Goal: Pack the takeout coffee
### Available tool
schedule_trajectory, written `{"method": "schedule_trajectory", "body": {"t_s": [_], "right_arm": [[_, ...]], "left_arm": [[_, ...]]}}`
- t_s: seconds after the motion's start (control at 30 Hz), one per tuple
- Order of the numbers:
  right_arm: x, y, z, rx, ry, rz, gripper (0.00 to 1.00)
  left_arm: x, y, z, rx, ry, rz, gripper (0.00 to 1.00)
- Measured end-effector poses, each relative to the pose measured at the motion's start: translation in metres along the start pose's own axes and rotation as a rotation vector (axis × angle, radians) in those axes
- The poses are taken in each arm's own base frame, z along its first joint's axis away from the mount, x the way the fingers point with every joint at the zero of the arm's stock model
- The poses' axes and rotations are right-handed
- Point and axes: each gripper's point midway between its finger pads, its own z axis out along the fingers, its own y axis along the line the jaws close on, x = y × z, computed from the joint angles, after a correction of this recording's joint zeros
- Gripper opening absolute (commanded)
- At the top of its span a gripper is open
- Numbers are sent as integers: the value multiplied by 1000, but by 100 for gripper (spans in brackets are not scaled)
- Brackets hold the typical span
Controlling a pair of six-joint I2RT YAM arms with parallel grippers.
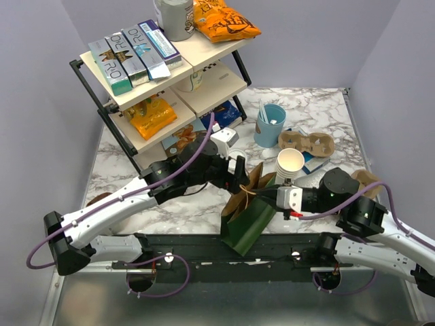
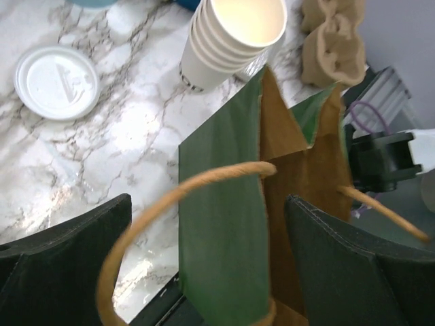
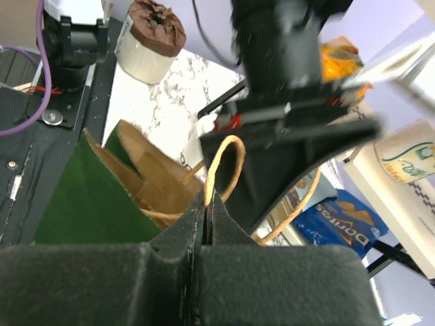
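Observation:
The takeout coffee shows as a round white lid [image 2: 56, 81] from above, standing on the marble left of the bag; in the top view it is a white patch [image 1: 238, 161] mostly hidden by my left wrist. A green paper bag [image 1: 248, 221] with a brown inside hangs open over the table's near edge. My left gripper [image 1: 243, 179] is open and hangs over the bag's mouth, one finger on each side of its green wall [image 2: 217, 204]. My right gripper [image 3: 206, 197] is shut on one twine handle [image 3: 221, 163] of the bag and holds it up.
A stack of lidless cream cups [image 1: 290, 163] stands just behind the bag. A light blue cup with white sticks [image 1: 270, 124] and a cardboard drink carrier [image 1: 307, 142] lie farther back. A shelf rack [image 1: 156, 68] with snacks fills the back left.

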Motion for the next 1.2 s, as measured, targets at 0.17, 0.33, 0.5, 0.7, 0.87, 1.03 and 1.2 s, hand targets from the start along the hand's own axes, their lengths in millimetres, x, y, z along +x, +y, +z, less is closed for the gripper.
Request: {"method": "schedule_trajectory", "body": {"t_s": [0.17,0.33,0.5,0.7,0.87,1.03,1.2], "right_arm": [[-4,-1,-5,11,-16,-7,2],[-3,1,-6,13,-16,-3,6],[1,3,-11,38,-15,41,55],[-3,-7,-21,165,-50,250,100],[-4,-40,-30,400,-12,658,100],[-16,-72,-39,602,41,1023,100],[6,-73,-41,765,145,1284,100]], "left_arm": [[14,4,9,-12,52,-2,79],[15,1,10,9,58,-4,30],[20,-4,12,37,76,-14,0],[12,20,9,-110,34,-42,0],[-8,43,-7,-276,-54,-70,0],[-29,39,-23,-355,-131,-63,0],[-34,38,-25,-420,-160,-55,0]]}}
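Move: Just below the open left fingers lies the loop of the paper bag's handle, about 2 cm down, 2 cm to their right and 1 cm back; the bag hangs beneath, its middle some 4 cm back, 3 cm right and 15 cm down. The cup stack stands roughly 12 cm ahead and 16 cm right of this hand. From the right hand, already pinching the handle, the loop is about 2 cm left, level ahead and in height. Sinking about 2 cm onto the handle loop, the left hand shuts its fingers round it; only then does the right hand open wide, let go and draw off forward, right and up, swinging clockwise and tipping down. Meanwhile the left, keeping its pinch, carries the bag some 4 cm each forward, left and up, turning about 25 degrees counter-clockwise. ##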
